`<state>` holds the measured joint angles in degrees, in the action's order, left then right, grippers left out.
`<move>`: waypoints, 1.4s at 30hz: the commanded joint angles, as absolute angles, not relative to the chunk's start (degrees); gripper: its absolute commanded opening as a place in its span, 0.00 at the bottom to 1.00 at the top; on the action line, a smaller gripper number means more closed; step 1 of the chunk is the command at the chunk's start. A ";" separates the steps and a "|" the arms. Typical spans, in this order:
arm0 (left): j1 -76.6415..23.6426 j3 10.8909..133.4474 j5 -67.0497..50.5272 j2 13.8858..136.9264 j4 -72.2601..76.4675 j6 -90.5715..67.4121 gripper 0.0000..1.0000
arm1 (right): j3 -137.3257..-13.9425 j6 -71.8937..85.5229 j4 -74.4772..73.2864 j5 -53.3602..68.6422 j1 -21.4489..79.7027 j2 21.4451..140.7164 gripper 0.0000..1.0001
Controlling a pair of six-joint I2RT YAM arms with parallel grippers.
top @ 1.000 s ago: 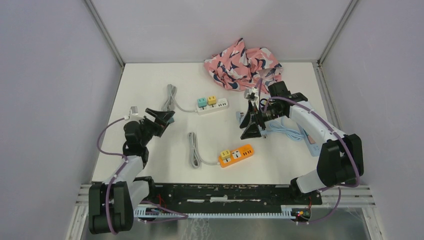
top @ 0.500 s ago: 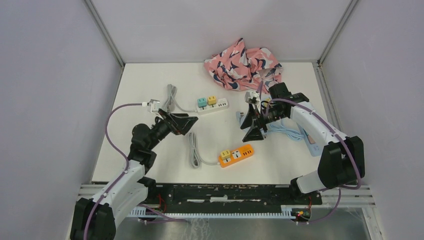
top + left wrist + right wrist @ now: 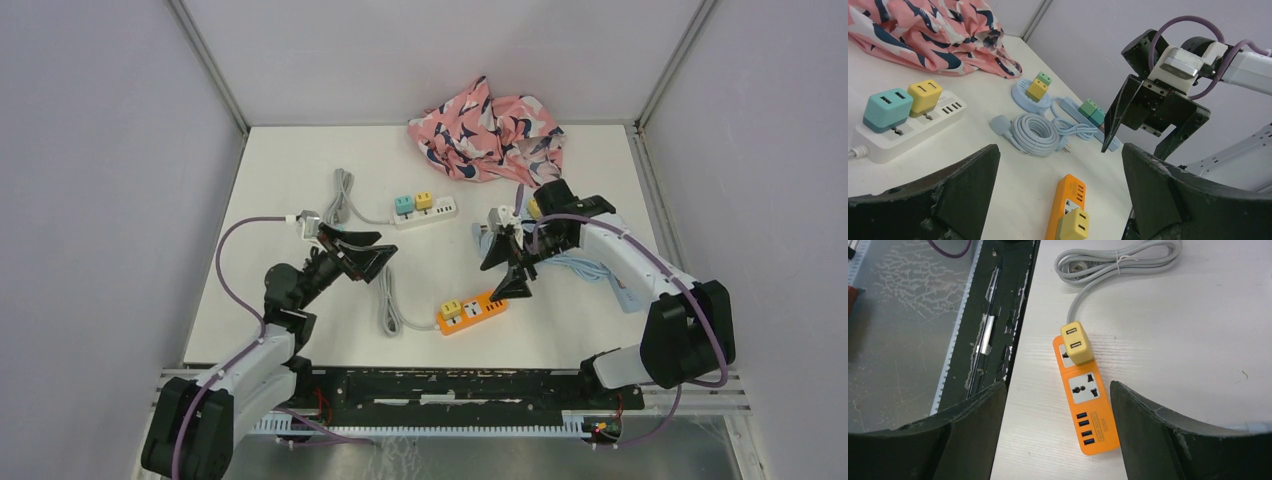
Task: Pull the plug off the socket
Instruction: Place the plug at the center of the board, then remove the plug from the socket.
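Note:
An orange power strip (image 3: 482,305) lies on the white table near the front. A yellow plug (image 3: 451,309) sits in its left socket, and the socket beside it is free. My right gripper (image 3: 503,272) hangs open just above the strip's right end. In the right wrist view the strip (image 3: 1088,405) and plug (image 3: 1076,343) lie between and ahead of the open fingers (image 3: 1057,387). My left gripper (image 3: 380,250) is open, left of the strip and above its grey cable. Its wrist view has the strip (image 3: 1066,200) and plug (image 3: 1074,224) low between the fingers (image 3: 1059,150).
A white power strip (image 3: 425,210) with a teal and a yellow plug lies further back. Pink patterned cloth (image 3: 487,127) is heaped at the back. A blue strip with coiled cable (image 3: 575,262) lies under the right arm. The bundled grey cable (image 3: 388,298) runs left of the orange strip.
My left arm has swung from the table's left side toward the middle. My right gripper has come nearer and lower, over the orange strip. Both grippers stayed open.

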<state>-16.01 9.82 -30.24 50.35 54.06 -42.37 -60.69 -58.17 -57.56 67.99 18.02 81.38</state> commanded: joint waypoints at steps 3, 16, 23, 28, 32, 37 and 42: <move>-16.76 8.53 -33.51 53.92 65.86 -44.48 0.98 | -58.05 -61.26 -52.69 62.47 25.22 78.57 0.82; -18.55 8.71 -34.66 61.32 67.71 -43.81 0.95 | -54.73 -47.58 -33.32 39.84 44.16 80.40 0.76; -19.37 8.30 -35.44 62.55 70.11 -43.68 0.95 | -53.73 -47.39 -28.77 30.36 51.21 83.70 0.69; -19.62 7.35 -34.72 61.80 69.46 -42.24 0.95 | -54.09 -45.95 -27.17 25.60 53.22 85.94 0.65; -19.98 6.88 -34.63 61.83 69.49 -41.35 0.94 | -54.70 -45.28 -27.25 24.19 53.36 87.16 0.61; -20.99 5.81 -34.53 61.88 70.57 -39.00 0.94 | -55.34 -44.72 -27.51 22.72 53.43 87.97 0.46; -24.50 3.91 -34.28 61.54 71.25 -31.53 0.95 | -56.35 -43.68 -28.73 23.59 52.11 86.82 0.14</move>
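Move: The yellow plug on the orange power strip lies about 8 cm to the right hand's left, 2 cm back and 12 cm below it. The strip's middle is some 4 cm right of the plug, 1 cm farther out and slightly lower; the grey cable bundle is about 13 cm left of the plug and 4 cm farther out. From the left hand, the same plug is roughly 13 cm right, 8 cm back and 17 cm below. Right fingers close on the yellow plug's sides and pinch it at the end of a drop of about 11 cm and a swing of 8 cm left, going back at first, then easing slightly forward over it. The wrist tips the fingers some 35 degrees steeper downward on the way. The open left hand sinks a few centimetres and edges right and back towards the strip. ##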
